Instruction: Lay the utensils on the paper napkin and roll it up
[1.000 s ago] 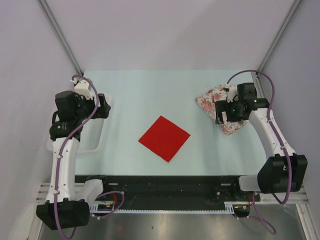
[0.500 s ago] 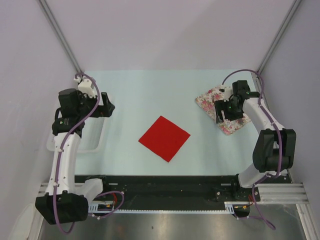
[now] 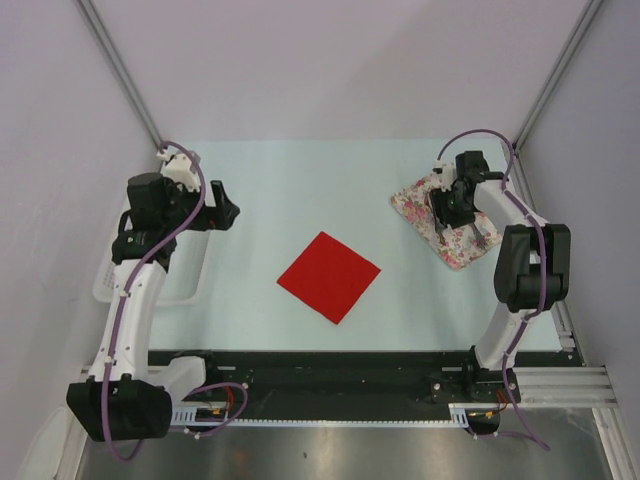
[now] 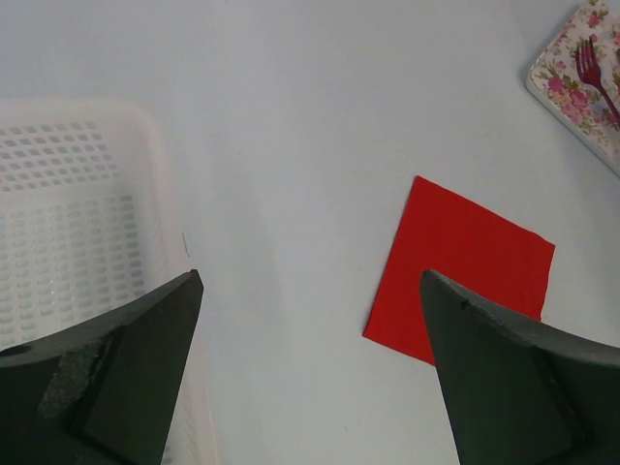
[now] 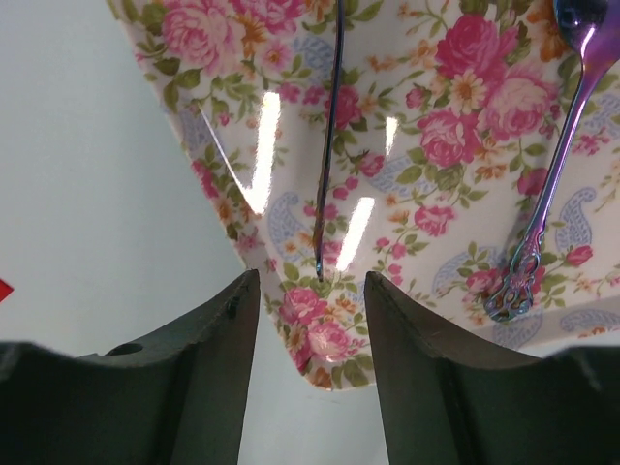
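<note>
The red paper napkin (image 3: 328, 277) lies flat mid-table, also in the left wrist view (image 4: 465, 266). Both utensils rest on a glossy floral tray (image 3: 413, 203) at the back right. In the right wrist view, one slim dark handle (image 5: 329, 145) lies on the tray (image 5: 455, 116), ending just beyond my fingertips. A purple iridescent piece (image 5: 554, 174) lies to its right. My right gripper (image 5: 312, 281) hovers over the tray's corner, jaws partly narrowed, nothing between them. The left gripper (image 4: 310, 291) hangs wide open left of the napkin. A pink-purple fork (image 4: 593, 76) shows on the tray far off.
A white perforated basket (image 4: 77, 213) stands at the table's left edge beneath the left arm (image 3: 150, 230). Pale walls enclose the table on three sides. The floral tray sits close to the right wall.
The right gripper has moved back over the floral tray and its jaws have narrowed. The left gripper has drifted slightly right and back, still open.
</note>
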Robot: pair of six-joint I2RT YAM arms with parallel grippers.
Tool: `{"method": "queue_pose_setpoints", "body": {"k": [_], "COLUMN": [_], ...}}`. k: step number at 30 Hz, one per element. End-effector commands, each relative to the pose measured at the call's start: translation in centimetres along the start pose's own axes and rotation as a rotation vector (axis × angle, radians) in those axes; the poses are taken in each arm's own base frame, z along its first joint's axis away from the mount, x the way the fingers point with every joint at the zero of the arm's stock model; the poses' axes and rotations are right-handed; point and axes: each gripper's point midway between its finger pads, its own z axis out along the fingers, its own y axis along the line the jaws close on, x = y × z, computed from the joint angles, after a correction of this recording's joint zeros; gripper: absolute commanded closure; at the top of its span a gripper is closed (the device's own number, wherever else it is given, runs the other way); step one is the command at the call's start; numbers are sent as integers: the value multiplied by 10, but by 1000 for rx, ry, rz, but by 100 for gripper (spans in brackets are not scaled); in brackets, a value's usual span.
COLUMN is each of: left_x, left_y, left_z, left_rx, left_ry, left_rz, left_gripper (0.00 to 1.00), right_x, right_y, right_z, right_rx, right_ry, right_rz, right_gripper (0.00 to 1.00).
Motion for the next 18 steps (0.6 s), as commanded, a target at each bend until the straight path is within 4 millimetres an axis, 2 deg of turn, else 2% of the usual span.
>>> {"method": "queue_pose_setpoints", "body": {"k": [1,5,8,12,18], "left_x": [-23,-22,-21,-22,-26], "left_y": [-12,-14,-14,-14,-17], "left_z": [-3,-2,-1,3,8], "left_rx": [34,43,43,47,62], "left_ry": [-73,-76,-77,-82,-84], "left_rz": [-7,-17,-32,-57,-117], "left_gripper": [1,2,2,3,5], "right_x": [-21,-16,-14,-9,-11], "right_y": [-12,-10,-12,-11,-13], "right_z": [10,26,33,44,48], "right_rx": [39,24,31,40,61], "right_ry": [-41,-15,-9,7,11], "right_rz": [-21,-18,-18,-32,-64], "right_gripper": [48,50,59,60,91]}}
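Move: The fork lies on the floral tray below and ahead of the right hand: its middle is about 8 cm forward, 2 cm left and 5 cm down, while its near handle end is almost under the fingers. The spoon lies about 8 cm ahead and 10 cm to the hand's right, about as low. The red paper napkin is some 33 cm left and 10 cm back. From the left hand the fork is roughly 15 cm forward, 52 cm right and 23 cm below. The fork's handle, near its near end, is what the right hand comes down on: it sinks about 4.5 cm and eases forward by nearly 2 cm, slowing towards the end, the wrist keeping its downward slant. The half-open fingers narrow steadily around the handle until the tips pinch it from both sides. ##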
